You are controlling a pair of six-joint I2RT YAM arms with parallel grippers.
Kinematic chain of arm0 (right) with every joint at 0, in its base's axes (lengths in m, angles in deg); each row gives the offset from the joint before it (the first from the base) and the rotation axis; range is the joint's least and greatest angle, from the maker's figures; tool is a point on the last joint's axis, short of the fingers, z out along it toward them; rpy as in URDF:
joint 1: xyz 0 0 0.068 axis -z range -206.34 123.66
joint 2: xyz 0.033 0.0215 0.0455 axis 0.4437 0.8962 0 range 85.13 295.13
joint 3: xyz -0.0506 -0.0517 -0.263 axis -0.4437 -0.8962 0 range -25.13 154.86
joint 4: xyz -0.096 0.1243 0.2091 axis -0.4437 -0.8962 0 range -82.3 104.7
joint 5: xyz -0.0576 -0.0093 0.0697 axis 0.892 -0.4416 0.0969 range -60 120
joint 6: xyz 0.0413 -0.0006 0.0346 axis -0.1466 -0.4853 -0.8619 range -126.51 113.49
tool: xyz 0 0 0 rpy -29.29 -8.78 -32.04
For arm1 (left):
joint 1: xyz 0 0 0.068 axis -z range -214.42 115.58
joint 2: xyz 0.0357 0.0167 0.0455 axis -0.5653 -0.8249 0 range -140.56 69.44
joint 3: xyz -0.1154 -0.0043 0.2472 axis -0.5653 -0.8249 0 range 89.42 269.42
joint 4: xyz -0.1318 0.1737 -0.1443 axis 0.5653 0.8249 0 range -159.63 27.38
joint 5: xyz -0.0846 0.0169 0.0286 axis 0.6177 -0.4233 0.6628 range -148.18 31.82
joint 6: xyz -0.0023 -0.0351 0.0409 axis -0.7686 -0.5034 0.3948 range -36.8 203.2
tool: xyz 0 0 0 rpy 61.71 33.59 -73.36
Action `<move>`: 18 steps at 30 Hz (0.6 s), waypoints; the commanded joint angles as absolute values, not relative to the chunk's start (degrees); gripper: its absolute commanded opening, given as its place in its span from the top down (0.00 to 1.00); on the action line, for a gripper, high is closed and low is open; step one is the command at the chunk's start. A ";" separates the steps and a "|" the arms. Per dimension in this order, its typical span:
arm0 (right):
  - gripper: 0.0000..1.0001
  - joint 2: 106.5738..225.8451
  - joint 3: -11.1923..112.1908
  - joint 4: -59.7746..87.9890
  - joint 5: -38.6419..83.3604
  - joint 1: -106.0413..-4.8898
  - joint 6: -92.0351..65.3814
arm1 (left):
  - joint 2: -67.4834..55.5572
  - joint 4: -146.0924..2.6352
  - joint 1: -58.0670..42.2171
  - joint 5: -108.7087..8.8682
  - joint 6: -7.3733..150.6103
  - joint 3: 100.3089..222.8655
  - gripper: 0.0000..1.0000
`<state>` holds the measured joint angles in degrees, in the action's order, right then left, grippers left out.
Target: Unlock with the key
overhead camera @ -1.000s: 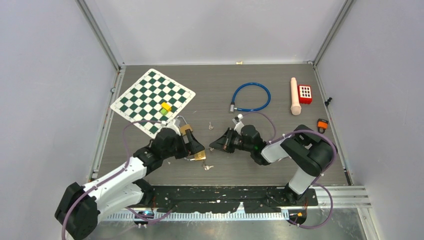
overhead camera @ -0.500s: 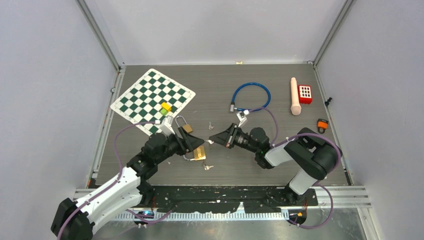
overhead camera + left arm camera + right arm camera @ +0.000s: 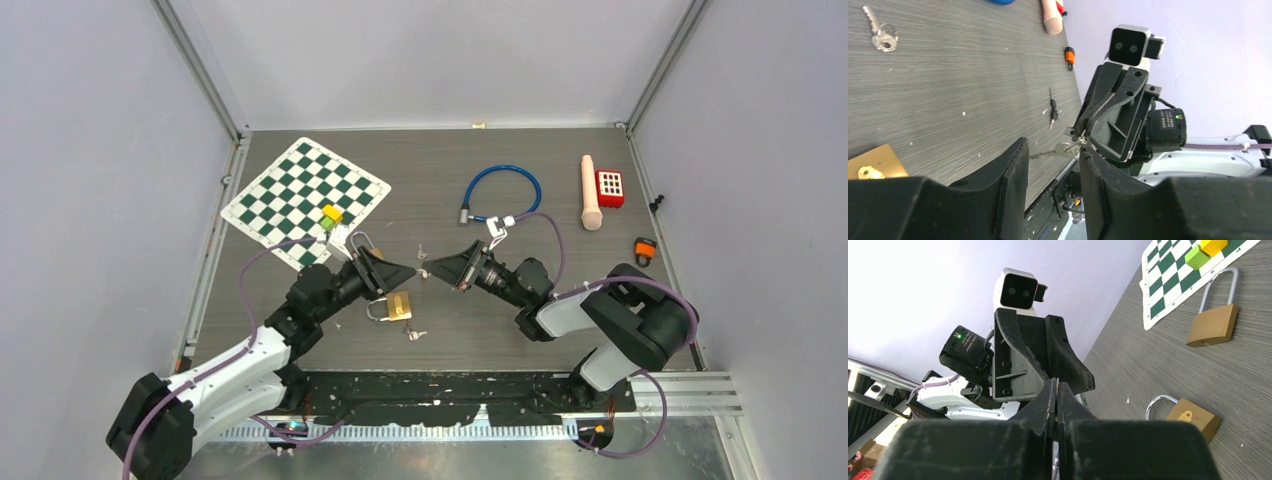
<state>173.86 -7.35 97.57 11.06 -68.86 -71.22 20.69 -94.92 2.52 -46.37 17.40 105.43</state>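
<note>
My right gripper point(image 3: 432, 272) is shut on a small silver key point(image 3: 1048, 151) and holds it above the table, with the blade pointing at my left gripper point(image 3: 410, 272). In the left wrist view the key blade reaches between my left fingertips point(image 3: 1020, 150). The jaws stand apart there and do not clamp it. In the right wrist view my right gripper point(image 3: 1056, 385) shows its jaws pressed together. A brass padlock point(image 3: 397, 306) lies on the table just below both grippers. A second padlock point(image 3: 1213, 322) lies by the chessboard.
A loose key point(image 3: 421, 250) and another one point(image 3: 416, 334) lie near the grippers. The chessboard point(image 3: 300, 185) with yellow and green blocks point(image 3: 330, 215) is at the left. At the back right are a blue cable loop point(image 3: 503, 193), a beige cylinder point(image 3: 591, 192) and a red block point(image 3: 610, 187).
My left gripper has lifted off the brass padlock, swung toward the right gripper and narrowed its jaws. The right gripper has carried the key up to meet it.
</note>
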 commanded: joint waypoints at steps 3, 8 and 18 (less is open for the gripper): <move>0.95 173.00 -7.06 103.89 11.46 -68.70 -71.88 | 20.21 -105.77 2.24 -44.56 16.77 105.42 0.63; 0.95 173.13 -7.03 104.39 11.65 -68.74 -71.97 | 19.43 -106.28 2.24 -43.75 16.77 105.90 0.73; 0.95 173.56 -6.78 104.96 11.89 -69.09 -72.37 | 17.45 -109.08 2.31 -41.84 16.13 106.26 0.93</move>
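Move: Just beyond the left fingertips, the small key held by the right hand lies about 3 cm to the right of the left hand, 1 cm ahead and 1 cm above. The near padlock is on the table some 17 cm below that hand, 1 cm ahead and 2 cm left; a loose key pair lies 5 cm back at table height. From the right hand, the key sits about 2 cm left and 1 cm below, level fore and aft. Rising about 2 cm and edging nearly 1 cm right towards the right fingertips, the left hand tips up some 5 degrees, then stops climbing while its half-open fingers keep closing around the small key until almost shut; a firm grip can't be made out. The right hand stays in place, fingers shut, still holding the key out. ##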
